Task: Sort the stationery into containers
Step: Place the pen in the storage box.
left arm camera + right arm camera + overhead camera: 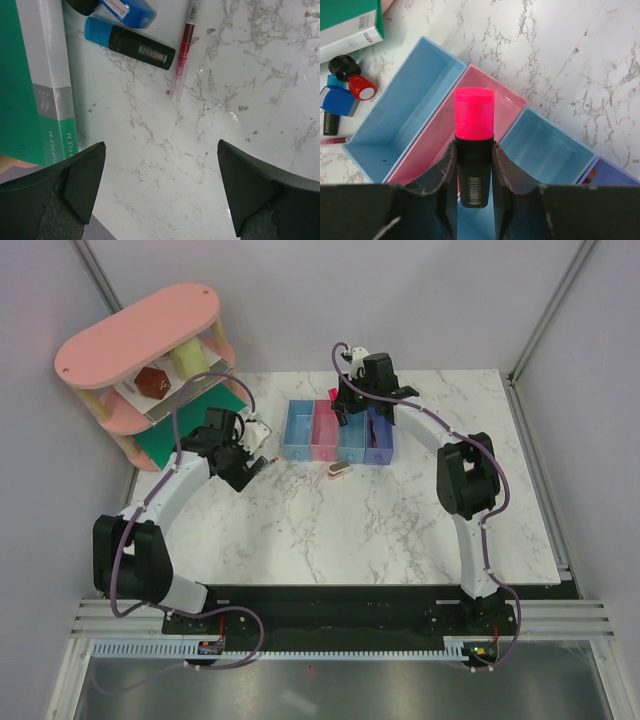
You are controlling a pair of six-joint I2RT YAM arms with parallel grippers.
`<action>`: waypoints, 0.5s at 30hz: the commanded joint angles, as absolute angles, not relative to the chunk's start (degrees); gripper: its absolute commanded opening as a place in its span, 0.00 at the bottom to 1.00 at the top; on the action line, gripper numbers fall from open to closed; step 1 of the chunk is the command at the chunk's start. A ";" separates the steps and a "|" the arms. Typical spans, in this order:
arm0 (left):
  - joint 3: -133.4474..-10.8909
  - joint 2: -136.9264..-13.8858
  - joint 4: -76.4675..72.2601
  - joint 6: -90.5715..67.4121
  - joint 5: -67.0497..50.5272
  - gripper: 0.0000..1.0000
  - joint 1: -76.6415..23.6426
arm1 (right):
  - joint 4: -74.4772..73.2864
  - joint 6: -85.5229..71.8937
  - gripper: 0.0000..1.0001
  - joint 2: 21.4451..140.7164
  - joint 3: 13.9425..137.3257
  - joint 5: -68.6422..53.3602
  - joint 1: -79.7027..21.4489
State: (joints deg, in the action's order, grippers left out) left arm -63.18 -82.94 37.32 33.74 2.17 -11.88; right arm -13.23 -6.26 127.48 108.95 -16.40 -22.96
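Note:
My right gripper [473, 146] is shut on a black marker with a pink-red cap [474, 116], held above the row of four containers [338, 430], over the edge between the pink bin [512, 107] and the middle light blue bin [547, 150]. My left gripper [161, 145] hangs open over bare marble, with nothing between its fingers. Beyond it lie a thin red pen [183, 47], a black marker with a blue cap [136, 45] and a blue piece [129, 9]. A beige stapler-like block [338, 471] lies in front of the bins.
A green clip file [30, 75] lies left of the left gripper. A red and black stamp [353, 79] sits left of the outer light blue bin [405, 115]. The pink oval shelf [140, 345] stands at the back left. The violet-blue bin [615, 176] ends the row.

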 commanded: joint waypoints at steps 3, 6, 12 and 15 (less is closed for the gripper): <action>-66.18 -88.41 34.98 27.43 4.13 0.99 -9.67 | -9.84 -5.01 0.00 124.10 104.51 -14.07 -22.50; -66.09 -90.43 33.58 26.28 4.31 0.99 -9.32 | -9.32 -4.40 0.00 123.22 102.14 -13.10 -22.15; -67.84 -93.60 31.29 24.53 5.27 0.99 -8.70 | -9.05 -3.52 0.01 121.99 99.76 -11.87 -21.62; -69.60 -95.71 30.85 23.12 6.33 0.99 -8.44 | -9.05 -2.99 0.03 121.55 99.58 -11.69 -21.71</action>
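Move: The right hand already grips the pink-capped pen. The box's right-hand light blue compartment lies about 3 cm right, 1 ahead and 11 below. Its pink neighbour is 5 cm left and 1 ahead of the hand, and the dark blue one 11 right and 1 ahead. From the empty left hand, the blue-capped pen lies roughly 9 cm ahead, 4 right and 8 below; the red pen is 7 ahead and 8 right, the blue bottle 11 ahead and 6 right. Down about 4 cm and some 3 cm to the right, the right hand carries the pink-capped pen from over the pink compartment's side towards the light blue one, its sinking over before the sideways drift, its grip kept. Meanwhile the left hand sinks nearly 5 cm, easing forward and slightly left towards the blue-capped pen, turning about 10 degrees counter-clockwise, fingers wide open. ##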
